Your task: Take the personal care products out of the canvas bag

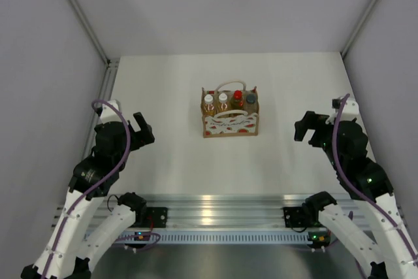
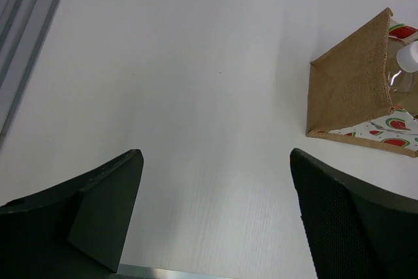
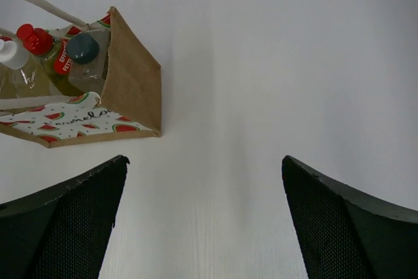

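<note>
The canvas bag [image 1: 230, 124] stands upright in the middle of the white table, its watermelon-print front toward the arms and its white handles up. Inside stand the personal care products: two white-capped bottles [image 1: 208, 100] [image 1: 223, 98], a red-capped one [image 1: 238, 96] and a grey-capped one [image 1: 251, 99]. My left gripper [image 1: 142, 129] hovers open well left of the bag, nothing between its fingers. My right gripper [image 1: 307, 126] hovers open to the bag's right, also empty. The right wrist view shows the bag's side [image 3: 134, 76], the red cap [image 3: 34, 37] and the grey cap [image 3: 83, 48].
An aluminium rail [image 1: 209, 204] carrying both arm bases runs along the near table edge. Grey walls close in the left, right and back sides, and a metal frame strip [image 1: 110, 80] lines the left edge. In the left wrist view the bag's burlap side [image 2: 353, 86] sits at the far right.
</note>
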Available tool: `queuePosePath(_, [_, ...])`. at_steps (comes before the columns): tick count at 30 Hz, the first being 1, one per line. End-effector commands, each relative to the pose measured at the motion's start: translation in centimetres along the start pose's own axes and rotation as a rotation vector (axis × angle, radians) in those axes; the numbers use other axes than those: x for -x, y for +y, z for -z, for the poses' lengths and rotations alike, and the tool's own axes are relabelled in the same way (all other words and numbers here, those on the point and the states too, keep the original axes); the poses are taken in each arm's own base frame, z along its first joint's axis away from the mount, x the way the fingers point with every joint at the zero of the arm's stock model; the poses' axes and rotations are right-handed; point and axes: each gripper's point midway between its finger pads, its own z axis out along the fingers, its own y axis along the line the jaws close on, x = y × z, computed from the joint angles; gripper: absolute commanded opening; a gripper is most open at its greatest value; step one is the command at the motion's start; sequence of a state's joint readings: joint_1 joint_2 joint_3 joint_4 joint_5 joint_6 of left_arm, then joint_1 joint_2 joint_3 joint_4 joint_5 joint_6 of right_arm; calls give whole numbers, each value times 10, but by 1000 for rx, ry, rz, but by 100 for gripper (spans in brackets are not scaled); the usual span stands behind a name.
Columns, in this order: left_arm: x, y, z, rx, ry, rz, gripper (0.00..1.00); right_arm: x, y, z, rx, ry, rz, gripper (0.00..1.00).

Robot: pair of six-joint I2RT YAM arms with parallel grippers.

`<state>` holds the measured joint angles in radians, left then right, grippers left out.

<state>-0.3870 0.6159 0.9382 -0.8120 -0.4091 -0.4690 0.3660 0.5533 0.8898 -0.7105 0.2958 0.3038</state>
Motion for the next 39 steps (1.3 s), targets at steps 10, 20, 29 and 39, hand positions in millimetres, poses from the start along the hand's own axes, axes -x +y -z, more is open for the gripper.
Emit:
queuePosePath(10, [8,-6,-3,-20,-36,16,98,15,4,8,38,-95,-54,100])
queuePosePath(20, [8,-10,-4,-31,-26,22,98,13,60,-24,255,7,-61,100])
queuePosePath(29, [-9,-33,-14,-117,85,8,98,24,118,-71,274,65,22,92])
queuePosePath(39, [-17,-40,-15,-163,107,9,98,39,189,-109,184,41,183,73])
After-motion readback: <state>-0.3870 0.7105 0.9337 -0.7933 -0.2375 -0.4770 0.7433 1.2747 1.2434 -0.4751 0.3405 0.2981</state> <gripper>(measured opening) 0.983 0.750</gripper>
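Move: The red-capped bottle stands in the bag about 16 cm ahead of the right hand, 21 cm to its left and 14 cm below. The dark-capped bottle is level with it, 5 cm to its right. A white-capped bottle is 5 cm to its left, and the bag's front handle lies some 5 cm nearer the robot and a little higher. From the left hand the red-capped bottle is roughly 16 cm ahead and 29 cm right. Leftward and forward, the right hand sweeps some 18 cm left and 9 cm out to the red- and dark-capped end of the bag, first lifting slightly, then dipping about 3 cm and coming back up. It turns some 20 degrees counter-clockwise while its fingers narrow to three quarters open, the left finger coming against the front handle. The left hand eases 3.5 cm right and 2 cm down towards the bag, fingers wide. ##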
